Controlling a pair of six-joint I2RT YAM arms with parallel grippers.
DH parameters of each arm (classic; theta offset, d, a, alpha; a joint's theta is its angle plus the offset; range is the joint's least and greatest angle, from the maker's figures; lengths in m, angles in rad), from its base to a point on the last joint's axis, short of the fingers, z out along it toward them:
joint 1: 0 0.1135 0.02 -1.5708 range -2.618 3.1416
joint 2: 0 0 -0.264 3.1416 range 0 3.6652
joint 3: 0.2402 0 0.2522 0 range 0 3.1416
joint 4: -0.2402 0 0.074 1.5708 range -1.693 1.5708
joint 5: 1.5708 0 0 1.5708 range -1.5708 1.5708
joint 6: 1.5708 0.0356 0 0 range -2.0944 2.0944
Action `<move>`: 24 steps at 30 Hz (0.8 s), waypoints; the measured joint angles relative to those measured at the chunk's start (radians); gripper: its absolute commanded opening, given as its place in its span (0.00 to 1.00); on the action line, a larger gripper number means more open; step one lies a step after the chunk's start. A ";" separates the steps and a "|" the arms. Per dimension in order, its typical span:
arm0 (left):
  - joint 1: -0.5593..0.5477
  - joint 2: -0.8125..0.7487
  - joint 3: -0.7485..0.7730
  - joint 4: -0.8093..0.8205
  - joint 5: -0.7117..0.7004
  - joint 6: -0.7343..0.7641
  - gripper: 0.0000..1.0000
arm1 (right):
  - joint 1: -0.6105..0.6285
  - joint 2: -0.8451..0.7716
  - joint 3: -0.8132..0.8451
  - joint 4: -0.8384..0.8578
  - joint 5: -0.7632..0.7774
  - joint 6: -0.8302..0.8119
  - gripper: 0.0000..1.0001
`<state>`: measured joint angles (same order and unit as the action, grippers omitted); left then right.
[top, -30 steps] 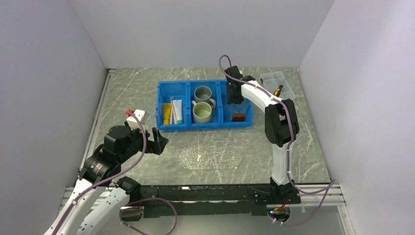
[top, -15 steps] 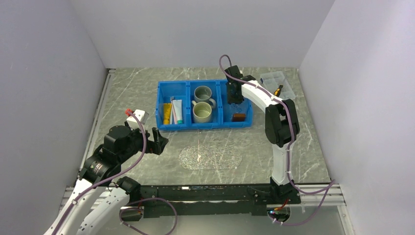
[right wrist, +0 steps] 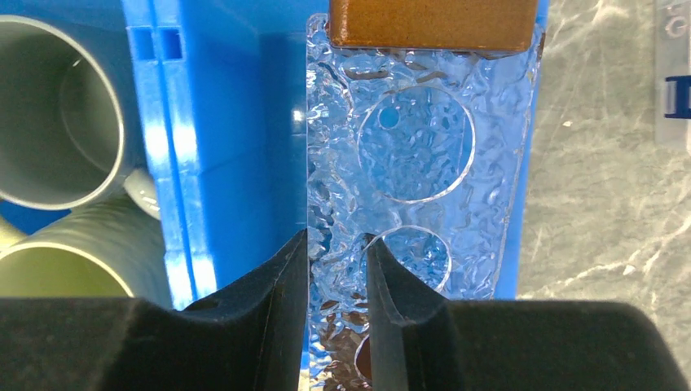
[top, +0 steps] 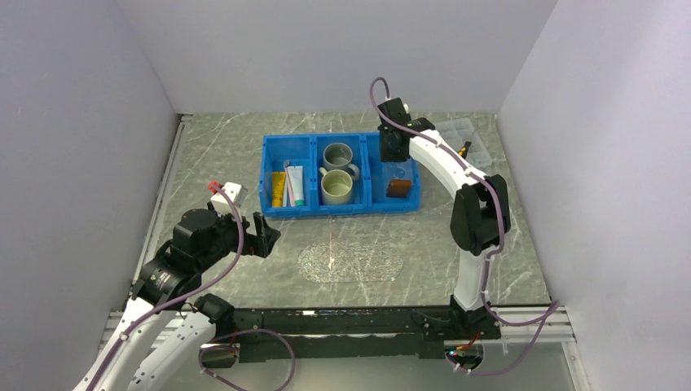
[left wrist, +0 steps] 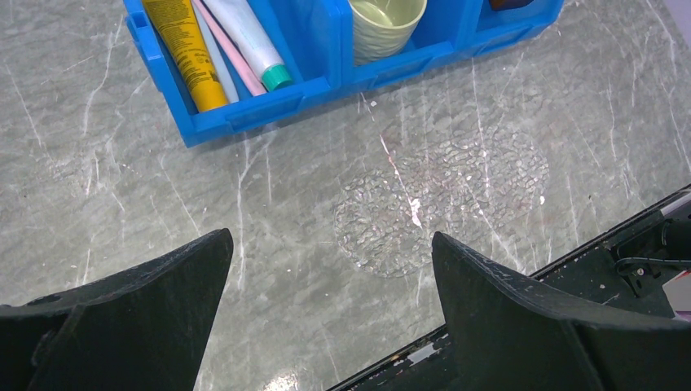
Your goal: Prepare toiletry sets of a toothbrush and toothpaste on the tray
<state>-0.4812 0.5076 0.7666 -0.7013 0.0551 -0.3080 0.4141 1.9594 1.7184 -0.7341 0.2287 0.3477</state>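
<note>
The tray (right wrist: 415,163), clear and bumpy with a brown block handle (right wrist: 432,23), stands in the right compartment of the blue bin (top: 314,210). My right gripper (right wrist: 336,252) is shut on the tray's near left edge; from above, that gripper (top: 393,155) is over the compartment. The toothpaste (left wrist: 248,37), white with a teal end, lies in the bin's left compartment beside the slim pale toothbrush (left wrist: 216,61). My left gripper (left wrist: 330,244) hangs open over bare table in front of the bin, holding nothing.
A yellow tube (left wrist: 183,49) and a pink stick (left wrist: 232,53) share the left compartment. Two mugs (top: 338,155) (top: 336,186) fill the middle one. A clear bumpy oval mat (top: 350,263) lies flat on the table. A clear lidded box (top: 460,134) sits back right.
My right arm has risen almost straight up, bringing the tray's gripped end up with it. The left arm has not moved.
</note>
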 measured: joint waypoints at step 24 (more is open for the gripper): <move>0.000 -0.024 0.000 0.000 -0.001 0.000 0.99 | 0.279 -0.468 -0.286 -0.100 0.135 0.117 0.02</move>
<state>-0.4812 0.4835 0.7666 -0.7013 0.0540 -0.3084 0.6930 1.4914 1.4319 -0.8337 0.3637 0.4648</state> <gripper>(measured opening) 0.992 0.302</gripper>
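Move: The right hand already holds the clear wooden-handled tray by its left edge, partly lifted in the blue bin's right compartment. The clear oval mat lies about 25 cm back, 9 cm left and 12 cm below. About 12 cm to the hand's left, 8 cm lower, stand the green mug, 3 cm back, and the grey mug, 5 cm ahead. From the left hand the mat is level, some 20 cm right and 20 cm below. Up first, then back in a long arc: the right hand keeps its pinch on the tray's left edge, rises some 8 cm, then sweeps about 13 cm back towards the open table and oval mat, drifting a little left. The fingers tip up slightly and the wrist turns roughly 5 degrees counter-clockwise. ##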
